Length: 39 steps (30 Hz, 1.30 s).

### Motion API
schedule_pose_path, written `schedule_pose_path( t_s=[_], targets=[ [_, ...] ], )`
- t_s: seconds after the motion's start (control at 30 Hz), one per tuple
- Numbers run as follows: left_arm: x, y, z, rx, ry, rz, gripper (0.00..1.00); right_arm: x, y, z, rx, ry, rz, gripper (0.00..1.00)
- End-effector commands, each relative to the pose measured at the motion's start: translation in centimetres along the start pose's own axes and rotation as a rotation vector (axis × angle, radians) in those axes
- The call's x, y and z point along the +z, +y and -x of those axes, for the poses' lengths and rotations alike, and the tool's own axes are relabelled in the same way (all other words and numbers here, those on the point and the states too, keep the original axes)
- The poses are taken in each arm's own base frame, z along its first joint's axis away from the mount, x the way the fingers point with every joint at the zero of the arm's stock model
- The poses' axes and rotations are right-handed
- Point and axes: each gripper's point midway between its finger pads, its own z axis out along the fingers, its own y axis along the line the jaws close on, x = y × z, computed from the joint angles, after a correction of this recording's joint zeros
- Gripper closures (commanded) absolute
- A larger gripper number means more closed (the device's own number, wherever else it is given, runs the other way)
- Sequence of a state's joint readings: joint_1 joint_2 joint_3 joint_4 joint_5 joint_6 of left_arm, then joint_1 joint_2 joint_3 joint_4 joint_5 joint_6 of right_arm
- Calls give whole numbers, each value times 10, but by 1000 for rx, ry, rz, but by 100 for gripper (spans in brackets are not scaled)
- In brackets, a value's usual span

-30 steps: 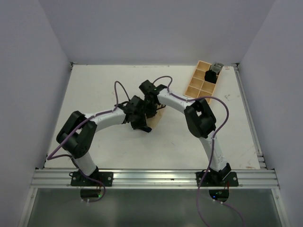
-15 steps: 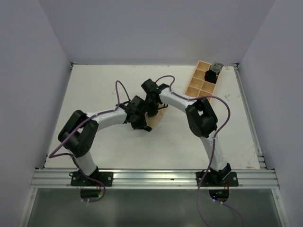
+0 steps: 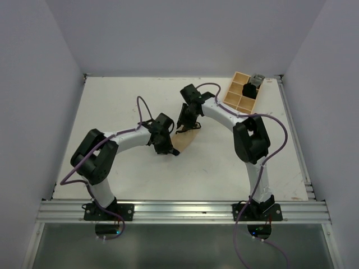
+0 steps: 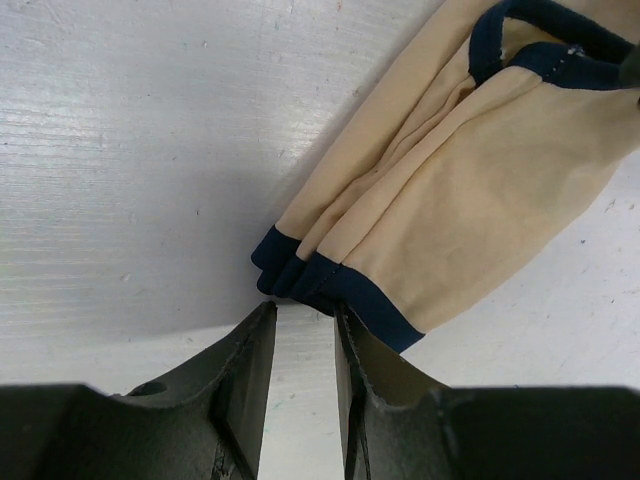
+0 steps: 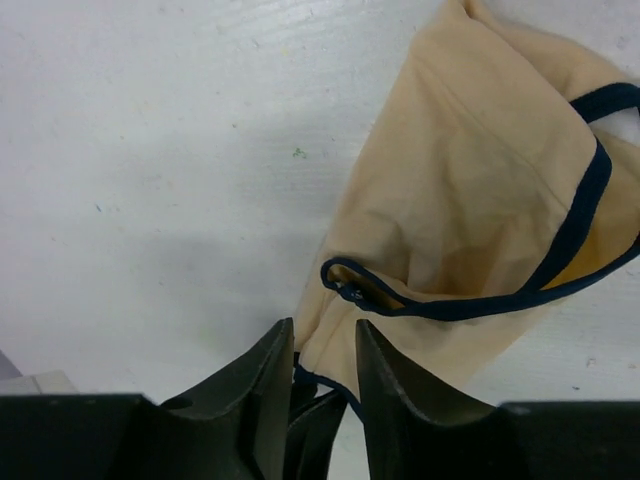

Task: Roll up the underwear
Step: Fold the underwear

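The underwear (image 3: 188, 140), tan with dark navy trim, lies folded into a long strip on the white table between both grippers. In the left wrist view the underwear (image 4: 470, 190) ends in a dark hem just past my left gripper (image 4: 304, 310). That gripper stands narrowly open, with bare table between its fingers and its right fingertip touching the hem. In the right wrist view my right gripper (image 5: 323, 332) is partly open above the underwear (image 5: 480, 190), a trimmed edge lying between its fingers. From above, the left gripper (image 3: 170, 149) and right gripper (image 3: 183, 128) sit close together.
A light wooden compartment tray (image 3: 232, 100) stands at the back right, with a dark item (image 3: 249, 89) in one cell and a grey object (image 3: 258, 79) at its far end. White walls close in the table on three sides.
The right arm's wrist has swung back and to the right, and more of the tan fabric now shows between the grippers. The left gripper has barely shifted.
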State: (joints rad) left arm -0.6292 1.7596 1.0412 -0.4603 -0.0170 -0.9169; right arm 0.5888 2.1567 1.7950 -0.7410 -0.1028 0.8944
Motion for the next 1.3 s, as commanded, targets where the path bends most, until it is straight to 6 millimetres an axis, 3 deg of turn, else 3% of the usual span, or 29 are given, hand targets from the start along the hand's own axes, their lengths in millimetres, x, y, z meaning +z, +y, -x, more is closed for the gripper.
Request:
schedule_pose_path(
  t_s=[0.0,0.03,0.2,0.4,0.53,0.63,0.83,1.0,1.1,1.27],
  targets=[
    [12,40,-18,12,63,164,66,-27,6,-11,-45,18,51,68],
    [11,40,-18,13,63,166,66,-33,5,-10,-54,13,58,77],
    [10,40,-16,12,59,169,66,-37,-6,-21,-62,76,82,100],
    [10,39,-16,17,62,170,66,-20,-33,-26,-70,107,18,100],
    [12,40,-16,20,65,176,66,-3,-47,-10,-75,89,-24,100],
    [13,42,-18,22,77,184,66,6,-46,3,-76,89,-29,100],
    [12,45,-17,24,77,197,66,20,-67,3,-82,108,-110,100],
    [11,47,-16,18,82,203,67,25,-73,-3,-64,122,-122,100],
    [-2,44,-10,17,61,203,67,22,-69,-1,-44,98,-106,100],
    [-50,13,25,25,-58,107,66,11,-58,-4,-23,60,-100,100]
  ],
)
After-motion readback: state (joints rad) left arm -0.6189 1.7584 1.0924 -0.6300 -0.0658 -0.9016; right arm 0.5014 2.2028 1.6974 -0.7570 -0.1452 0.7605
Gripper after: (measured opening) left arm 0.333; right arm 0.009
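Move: My right hand hangs open over the underwear. The stretch of dark leg band it will come down on lies about 5 cm to its right, 1 cm back and 6 cm below. From that same hand the waistband end is some 11 cm back and 2 cm to the left, and the far end about 7 cm ahead and 4 cm right. My left fingertips are at the waistband, whose middle is about 3 cm to their right and level ahead; the leg-band spot lies some 10 cm ahead and 10 cm right of them. I shut my right fingers in mid-air while drawing back nearly 4 cm and rightward, then swing forward again, still going right, and lower the closed tips onto the leg band, about 5 cm down and 5 cm right in all, and rest them there. My left hand stays beside the waistband, then at the very end comes free, backing off 2 to 3 cm, mostly left, with its opening unchanged. ##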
